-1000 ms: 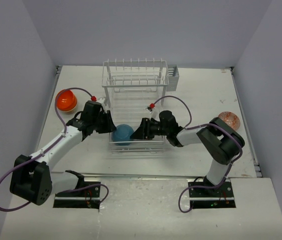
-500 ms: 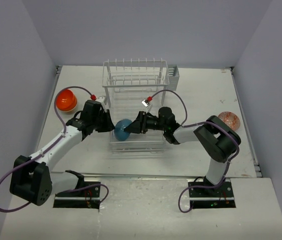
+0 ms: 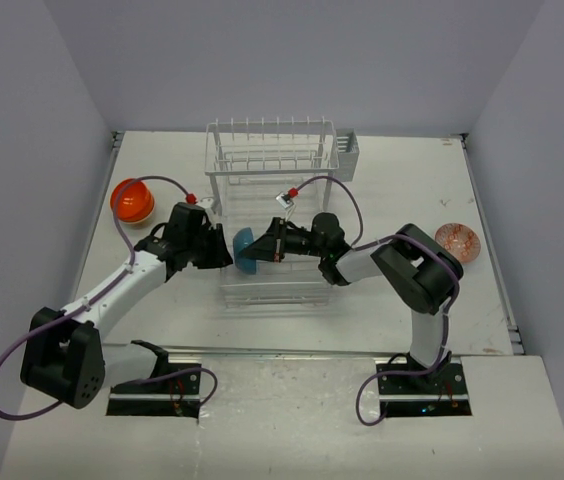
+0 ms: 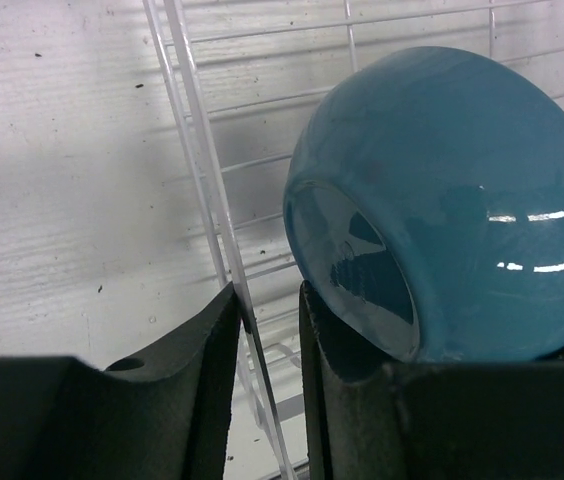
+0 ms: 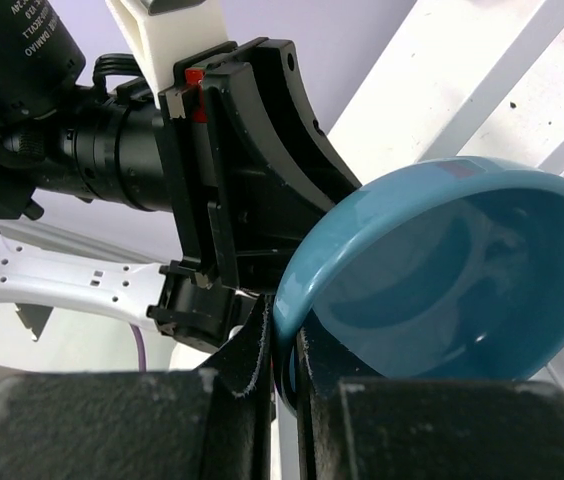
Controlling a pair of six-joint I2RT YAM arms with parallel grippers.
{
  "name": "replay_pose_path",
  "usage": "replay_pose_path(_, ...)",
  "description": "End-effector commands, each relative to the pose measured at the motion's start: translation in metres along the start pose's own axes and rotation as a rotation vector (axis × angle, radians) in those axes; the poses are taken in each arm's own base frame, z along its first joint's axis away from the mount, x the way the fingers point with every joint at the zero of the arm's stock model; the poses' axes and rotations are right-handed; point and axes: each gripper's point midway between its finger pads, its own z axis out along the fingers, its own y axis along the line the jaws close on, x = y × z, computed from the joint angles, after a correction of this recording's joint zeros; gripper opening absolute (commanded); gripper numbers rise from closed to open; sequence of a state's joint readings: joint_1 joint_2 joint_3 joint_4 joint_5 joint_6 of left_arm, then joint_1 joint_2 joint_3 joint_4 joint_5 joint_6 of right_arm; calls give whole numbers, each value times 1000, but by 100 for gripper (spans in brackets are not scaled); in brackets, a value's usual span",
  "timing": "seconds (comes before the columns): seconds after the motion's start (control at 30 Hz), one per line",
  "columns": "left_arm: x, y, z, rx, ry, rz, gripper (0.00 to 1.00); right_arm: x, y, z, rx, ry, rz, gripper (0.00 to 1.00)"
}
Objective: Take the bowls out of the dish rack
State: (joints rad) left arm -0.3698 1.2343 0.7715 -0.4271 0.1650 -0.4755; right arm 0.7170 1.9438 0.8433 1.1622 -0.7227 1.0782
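Observation:
The teal bowl (image 3: 243,247) stands tipped on its edge above the front tray part of the white dish rack (image 3: 272,165). My right gripper (image 3: 265,250) is shut on its rim, one finger inside and one outside, as the right wrist view shows at the rim (image 5: 307,290). My left gripper (image 3: 224,257) sits just left of the bowl. In the left wrist view its jaws (image 4: 267,300) stand a narrow gap apart. A rack wire (image 4: 202,150) shows through that gap, and the bowl (image 4: 462,200) rests against the outside of the right finger.
An orange bowl (image 3: 132,200) sits on the table left of the rack. A reddish speckled bowl (image 3: 459,241) sits on the table at the right. A grey cutlery caddy (image 3: 347,150) hangs on the rack's back right corner. Upright tines fill the rack's rear half.
My right gripper has closed on the teal bowl's rim. The bowl went from lying dome-up on the rack's front to standing on edge, lifted and shifted slightly towards the back. The left gripper barely moved.

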Motion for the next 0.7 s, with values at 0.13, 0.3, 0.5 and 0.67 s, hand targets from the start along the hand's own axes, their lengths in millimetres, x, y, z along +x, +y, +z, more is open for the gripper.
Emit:
replay_pose_path(0.13, -13, -26, -16, 121, -88, 31, 36, 1, 27, -7, -64, 16, -92, 0)
replay_pose_path(0.3, -38, -51, -52, 243, -257, 76, 47, 4, 65, -18, -48, 43, -189, 0)
replay_pose_path(0.5, -61, -74, -98, 344, -425, 147, 50, 2, 91, -34, 13, 63, -271, 0)
replay_pose_path(0.67, -78, -74, -148, 320, -589, 170, 57, -13, 77, -82, 418, 34, -309, 0)
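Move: My right hand already pinches the blue bowl's rim; the bowl's middle sits some 3 cm left, 2 cm ahead and 4 cm below it. The rack's right rim is about 17 cm to the right and 8 cm lower. The patterned bowl stands on the table roughly 49 cm right, 7 cm ahead and 13 cm down. My left fingers straddle the rack's left rim, 1 cm below their hand point; from there the blue bowl is about 5 cm right, 2 cm ahead and 2 cm up. Keeping my pinch on the blue bowl's rim, I lift it with my right hand about 9 cm up, while drawing back and then increasingly right over the rack, rolling the wrist some 15 degrees. My left hand pulls up off the rack's left rim by nearly 14 cm, backing slightly, opening its fingers wider and swinging the tips upward. ##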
